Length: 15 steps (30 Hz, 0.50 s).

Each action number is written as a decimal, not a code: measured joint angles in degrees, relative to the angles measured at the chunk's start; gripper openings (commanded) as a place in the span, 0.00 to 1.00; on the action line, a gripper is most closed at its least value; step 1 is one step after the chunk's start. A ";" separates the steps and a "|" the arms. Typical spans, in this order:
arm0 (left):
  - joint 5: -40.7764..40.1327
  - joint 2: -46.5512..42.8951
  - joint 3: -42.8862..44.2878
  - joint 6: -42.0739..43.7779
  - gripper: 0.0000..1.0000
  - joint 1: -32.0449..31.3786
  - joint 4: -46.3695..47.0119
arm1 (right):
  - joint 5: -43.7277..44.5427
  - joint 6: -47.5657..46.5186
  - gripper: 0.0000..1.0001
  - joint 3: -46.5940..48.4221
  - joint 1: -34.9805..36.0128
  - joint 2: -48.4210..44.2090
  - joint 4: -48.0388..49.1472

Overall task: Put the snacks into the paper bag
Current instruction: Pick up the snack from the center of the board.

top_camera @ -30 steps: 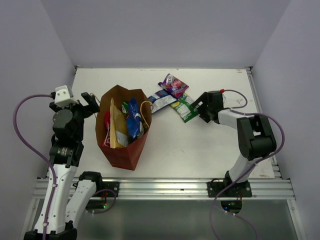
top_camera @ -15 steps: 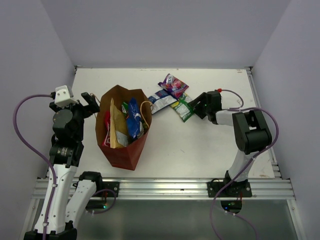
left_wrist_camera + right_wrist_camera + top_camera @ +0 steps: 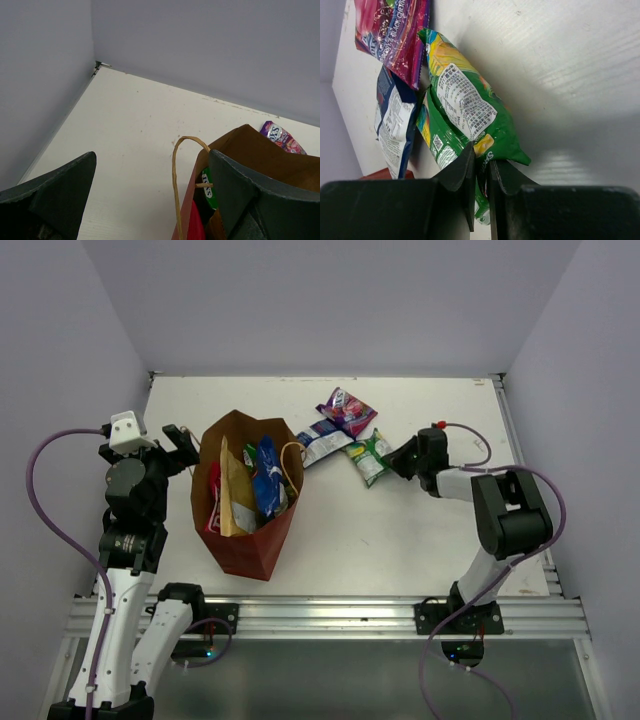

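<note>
The paper bag [image 3: 245, 502] stands open at the left middle of the table, brown with red sides, holding several snacks [image 3: 262, 480]. Three small packets lie to its right: purple-pink [image 3: 347, 410], dark blue and white [image 3: 323, 440], green [image 3: 366, 457]. My right gripper [image 3: 392, 459] lies low on the table, shut on the green packet's near edge [image 3: 470, 112]; its fingertips [image 3: 470, 165] pinch the crinkled foil. My left gripper [image 3: 182, 446] hangs open beside the bag's left rim [image 3: 260, 155], its loop handle [image 3: 175, 175] between the fingers.
The white table ends at a grey back wall and a side wall on each side. The purple-pink packet [image 3: 390, 30] and the dark blue one [image 3: 392, 125] overlap just beyond the green one. Bare table [image 3: 380, 530] lies in front of the packets.
My right gripper has shut on the green packet after standing open at it. The packet has shifted slightly to the right. The left arm has not moved.
</note>
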 measured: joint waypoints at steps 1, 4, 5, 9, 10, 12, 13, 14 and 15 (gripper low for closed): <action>0.00 0.00 0.00 0.00 0.97 0.00 0.00 | 0.07 -0.61 0.00 -0.39 -0.20 -1.14 -1.31; 0.00 0.00 0.00 0.00 0.97 0.00 0.00 | 0.63 -3.06 0.00 -0.57 -0.66 -4.66 -6.12; 0.00 0.00 0.00 0.00 0.97 0.00 0.00 | 1.11 -3.78 0.00 -0.57 -0.74 -5.75 -7.48; 0.02 0.00 0.00 0.00 0.97 0.00 0.00 | 3.10 -8.22 0.00 -0.31 -0.96 -12.15 -14.27; 0.02 0.00 0.00 0.00 0.97 0.00 0.00 | 3.56 -9.42 0.00 0.07 -0.96 -13.70 -15.91; 0.02 0.00 0.00 0.00 0.97 0.00 0.00 | 4.59 -11.89 0.00 1.16 -0.96 -16.65 -19.45; 0.02 0.00 0.00 0.00 0.97 0.00 0.00 | 4.90 -12.85 0.00 1.62 -0.96 -17.88 -20.61; 0.02 -0.02 0.00 0.00 0.97 0.00 0.02 | 5.35 -14.01 0.00 2.21 -0.96 -19.30 -21.99; 0.02 -0.02 0.00 0.00 0.97 0.00 0.00 | 5.95 -15.06 0.00 2.80 -0.96 -20.65 -23.28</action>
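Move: The right fingers are already shut on the near right part of the green snack; its middle lies about 5 cm to the left and 2 cm ahead, at about fingertip height. From this hand, the purple snack is some 16 cm ahead and 10 cm left, the blue snack 7 cm ahead and 17 cm left, and the paper bag it is bound for 35 cm left and 15 cm back. From the idle left hand the green snack is about 17 cm ahead, 41 cm right and 29 cm down. Keep the right gripper pinched on the green snack and raise it about 8 cm, starting back and to the right, away from the blue and purple snacks, by some 4 cm each way, then climbing ever more steeply. Let the hand roll about 15 degrees on the way, its left side sinking. ##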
